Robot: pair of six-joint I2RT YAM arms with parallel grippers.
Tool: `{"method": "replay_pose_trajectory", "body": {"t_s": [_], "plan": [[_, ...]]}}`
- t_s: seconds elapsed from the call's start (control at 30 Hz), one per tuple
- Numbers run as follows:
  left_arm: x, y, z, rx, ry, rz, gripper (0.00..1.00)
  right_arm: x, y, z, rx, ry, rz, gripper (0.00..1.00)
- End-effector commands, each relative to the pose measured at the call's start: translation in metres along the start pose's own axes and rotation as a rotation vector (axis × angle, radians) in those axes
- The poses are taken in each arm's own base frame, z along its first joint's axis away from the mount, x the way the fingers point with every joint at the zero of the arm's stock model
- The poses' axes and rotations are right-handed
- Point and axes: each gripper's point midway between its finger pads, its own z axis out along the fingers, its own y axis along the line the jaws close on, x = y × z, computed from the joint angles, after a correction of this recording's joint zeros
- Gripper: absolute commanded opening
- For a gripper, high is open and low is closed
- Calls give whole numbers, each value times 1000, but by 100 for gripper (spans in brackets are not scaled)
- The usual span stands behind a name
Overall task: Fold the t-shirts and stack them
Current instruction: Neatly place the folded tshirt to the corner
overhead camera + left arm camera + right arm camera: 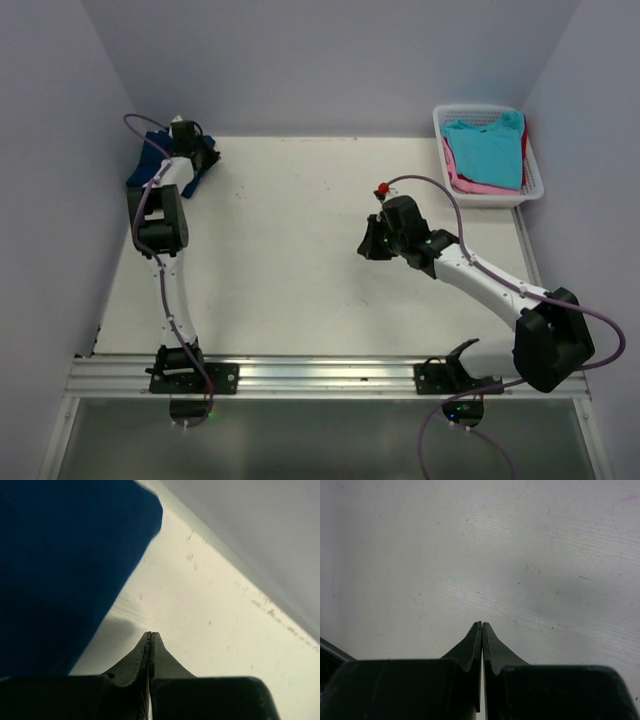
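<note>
A folded navy blue t-shirt [148, 168] lies in the table's far left corner and fills the left of the left wrist view [65, 570]. My left gripper [200, 158] hangs just right of it, shut [151, 636] with nothing between its fingers and apart from the cloth. My right gripper [368, 244] hovers over bare table right of centre, shut and empty [482, 626]. More t-shirts sit in the white basket [535, 165] at the far right. A light turquoise one [487, 148] lies on top, with a pink one [462, 181] under it and a red edge [524, 148] showing.
The white table [290, 250] is walled at the back and on both sides. The back wall [260, 535] runs close to my left gripper. A metal rail [320, 375] with both arm bases lines the near edge.
</note>
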Motion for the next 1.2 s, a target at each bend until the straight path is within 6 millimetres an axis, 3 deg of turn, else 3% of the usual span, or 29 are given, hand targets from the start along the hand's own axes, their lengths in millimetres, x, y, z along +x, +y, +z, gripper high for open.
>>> {"method": "replay_pose_trajectory", "body": {"t_s": [0.0, 0.17, 0.27, 0.5, 0.63, 0.9, 1.17], "plan": [[17, -3, -6, 0, 122, 139, 0, -14, 9, -8, -30, -66, 3, 0], [26, -2, 3, 9, 153, 171, 0, -14, 11, -6, -41, -60, 9, 0], [27, 12, 12, -47, 153, 168, 0, -12, 12, -8, -48, -59, 13, 0], [12, 48, 25, -189, 51, 89, 0, -10, 7, -13, -27, -59, 5, 0], [0, 53, 36, -208, 11, 45, 0, -9, 4, -16, -12, -55, -5, 0], [-23, 70, 31, -254, -63, -18, 0, -1, -3, -14, 10, -35, -2, 0], [-39, 56, 28, -153, -103, -48, 0, 2, -3, -11, 6, -27, -3, 0]]}}
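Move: The folded t-shirt lies in the far left corner, its middle about 14 cm to the left hand's left, 2 cm back and 4 cm below; its near right-hand edge is only some 3 cm from the shut fingertips. The table's far edge runs about 8 cm straight ahead of that hand, and the table corner some 8 cm ahead and 18 cm left. From the right hand, the t-shirt is roughly 33 cm ahead, 55 cm left and 11 cm lower. The left hand's shut fingertips come against the t-shirt's right-hand edge and push it left towards the corner. To get there they first sink about 3 cm while swinging a little right and back, then, staying low, sweep some 8 cm left with a slight forward drift, the wrist turning about 15 degrees counter-clockwise on the sweep. ##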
